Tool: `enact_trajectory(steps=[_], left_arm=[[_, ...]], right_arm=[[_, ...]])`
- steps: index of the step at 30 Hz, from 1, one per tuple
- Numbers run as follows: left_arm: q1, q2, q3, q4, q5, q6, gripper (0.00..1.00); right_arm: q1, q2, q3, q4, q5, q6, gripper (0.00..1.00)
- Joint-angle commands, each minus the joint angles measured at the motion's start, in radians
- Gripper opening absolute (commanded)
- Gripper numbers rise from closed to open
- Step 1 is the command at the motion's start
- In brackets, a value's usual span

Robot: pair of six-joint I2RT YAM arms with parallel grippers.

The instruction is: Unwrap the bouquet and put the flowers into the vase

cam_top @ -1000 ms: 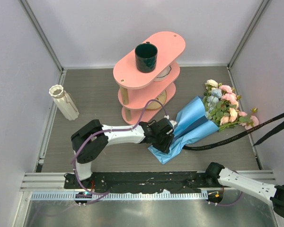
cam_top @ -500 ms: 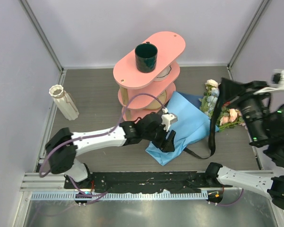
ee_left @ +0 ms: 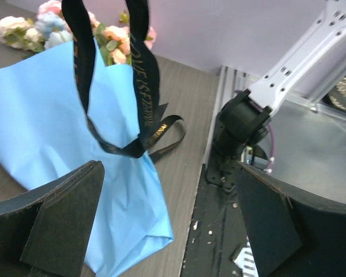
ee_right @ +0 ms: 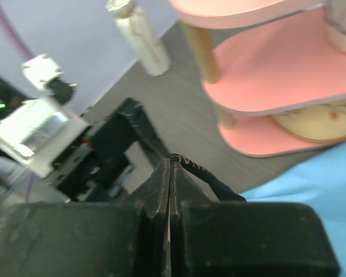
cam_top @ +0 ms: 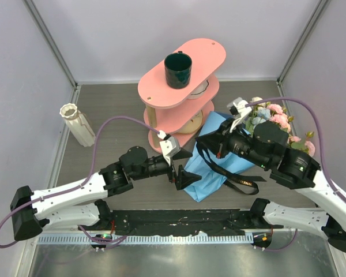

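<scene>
The bouquet lies on the table right of the pink shelf, its blue wrapping paper (cam_top: 218,168) spread flat and its flowers (cam_top: 272,118) at the far right end. The black ribbon (cam_top: 233,180) hangs in a loop over the paper, and my right gripper (cam_top: 202,141) is shut on its upper end (ee_right: 210,176). My left gripper (cam_top: 183,166) stands open at the paper's near left corner (ee_left: 132,231), with nothing between its fingers (ee_left: 63,225). The left wrist view shows the ribbon (ee_left: 143,75) dangling before the flowers (ee_left: 52,29). The cream ribbed vase (cam_top: 78,124) stands at the far left.
A pink three-tier shelf (cam_top: 161,92) stands at the back centre with a dark green mug (cam_top: 178,69) on top. Its lower tiers (ee_right: 277,75) are close to the right gripper. The black base rail (cam_top: 179,218) and the right arm's base (ee_left: 242,121) lie along the near edge.
The left gripper opened, let go of the blue paper and rose. The right arm swung in over the bouquet, carrying the ribbon down and leftward. The paper has spread flat.
</scene>
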Motion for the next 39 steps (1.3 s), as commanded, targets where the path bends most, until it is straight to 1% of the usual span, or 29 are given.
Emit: enact_trajectory(steps=[1, 7, 10, 11, 16, 18, 19, 21, 22, 24, 25, 26, 27, 29, 30, 31, 32, 33, 34, 35, 36, 39], left_arm=[[0.002, -0.062, -0.067, 0.16, -0.086, 0.085, 1.0], [0.002, -0.06, -0.05, 0.114, -0.109, 0.102, 1.0], [0.002, -0.066, -0.051, 0.112, -0.156, 0.105, 1.0], [0.002, -0.068, -0.051, 0.112, -0.195, 0.105, 1.0], [0.002, -0.04, -0.047, 0.111, -0.224, 0.102, 0.99], [0.002, -0.03, -0.039, 0.106, -0.215, 0.092, 0.89], [0.002, -0.024, -0.037, 0.105, -0.215, 0.089, 0.75], [0.002, -0.014, -0.034, 0.097, -0.216, 0.092, 0.61], [0.002, -0.013, -0.033, 0.091, -0.218, 0.094, 0.49], [0.002, -0.008, -0.013, 0.059, -0.215, 0.115, 0.31], [0.002, -0.007, -0.004, 0.041, -0.219, 0.126, 0.1], [0.002, -0.004, 0.016, 0.002, -0.241, 0.129, 0.0], [0.002, -0.004, 0.021, -0.012, -0.271, 0.135, 0.0], [0.004, -0.013, 0.024, -0.024, -0.325, 0.144, 0.0], [0.002, -0.025, 0.022, -0.026, -0.351, 0.141, 0.0], [0.002, -0.03, 0.024, -0.03, -0.424, 0.141, 0.0], [0.004, -0.034, 0.03, -0.053, -0.461, 0.141, 0.0], [0.002, -0.037, 0.038, -0.071, -0.509, 0.143, 0.0], [0.004, -0.039, 0.056, -0.09, -0.59, 0.145, 0.0], [0.004, -0.042, 0.064, -0.122, -0.635, 0.149, 0.0], [0.005, -0.048, 0.068, -0.131, -0.667, 0.151, 0.0], [0.012, -0.065, 0.079, -0.151, -0.692, 0.172, 0.0]], right_arm=[[0.004, 0.033, -0.033, 0.191, -0.302, 0.068, 0.01], [0.004, 0.073, -0.069, 0.274, -0.374, 0.105, 0.01], [0.004, 0.07, -0.077, 0.274, -0.369, 0.113, 0.01], [0.004, 0.069, -0.085, 0.278, -0.368, 0.119, 0.01], [0.004, 0.066, -0.115, 0.332, -0.385, 0.156, 0.01], [0.004, 0.069, -0.134, 0.365, -0.38, 0.174, 0.01], [0.004, 0.076, -0.14, 0.372, -0.373, 0.18, 0.01], [0.004, 0.081, -0.142, 0.384, -0.366, 0.188, 0.01], [0.004, 0.081, -0.142, 0.386, -0.357, 0.19, 0.01], [0.004, 0.076, -0.146, 0.382, -0.333, 0.19, 0.01], [0.004, 0.07, -0.151, 0.381, -0.296, 0.186, 0.01], [0.004, 0.057, -0.155, 0.367, -0.262, 0.185, 0.01], [0.004, 0.05, -0.157, 0.358, -0.227, 0.185, 0.07], [0.004, 0.027, -0.16, 0.321, -0.1, 0.185, 0.23], [0.004, 0.02, -0.161, 0.304, -0.062, 0.182, 0.4], [0.005, 0.009, -0.163, 0.284, -0.013, 0.173, 0.47], [0.004, 0.0, -0.163, 0.242, 0.079, 0.171, 0.56], [0.004, -0.025, -0.166, 0.223, 0.132, 0.17, 0.74], [0.004, -0.04, -0.18, 0.208, 0.172, 0.165, 0.81], [0.004, -0.052, -0.19, 0.186, 0.23, 0.153, 0.86], [0.004, -0.09, -0.203, 0.183, 0.247, 0.142, 0.93], [0.004, -0.147, -0.29, 0.212, 0.218, 0.066, 0.99]])
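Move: The black ribbon hangs from the right hand's shut fingertips; the middle of its loop is about 10 cm right of the open left hand, 1 cm ahead and 8 cm lower. From the left hand, the blue wrap is some 9 cm ahead, 9 cm right and 27 cm below, and the pink shelf about 22 cm ahead, 2 cm left. The left fingers wait roughly 5 cm back, 3 cm left and 9 cm below the right hand. The right hand carries the ribbon about 8 cm left and a little back over the left hand, turning some 20 degrees counter-clockwise, while the open left hand eases about 4 cm forward and shuts on the hanging ribbon below the right fingertips. Only then does the right hand open, let go and swing back to the right and somewhat forward, turning clockwise, as the left hand keeps its pinch and draws the ribbon forward and left towards the shelf, swivelling counter-clockwise. ##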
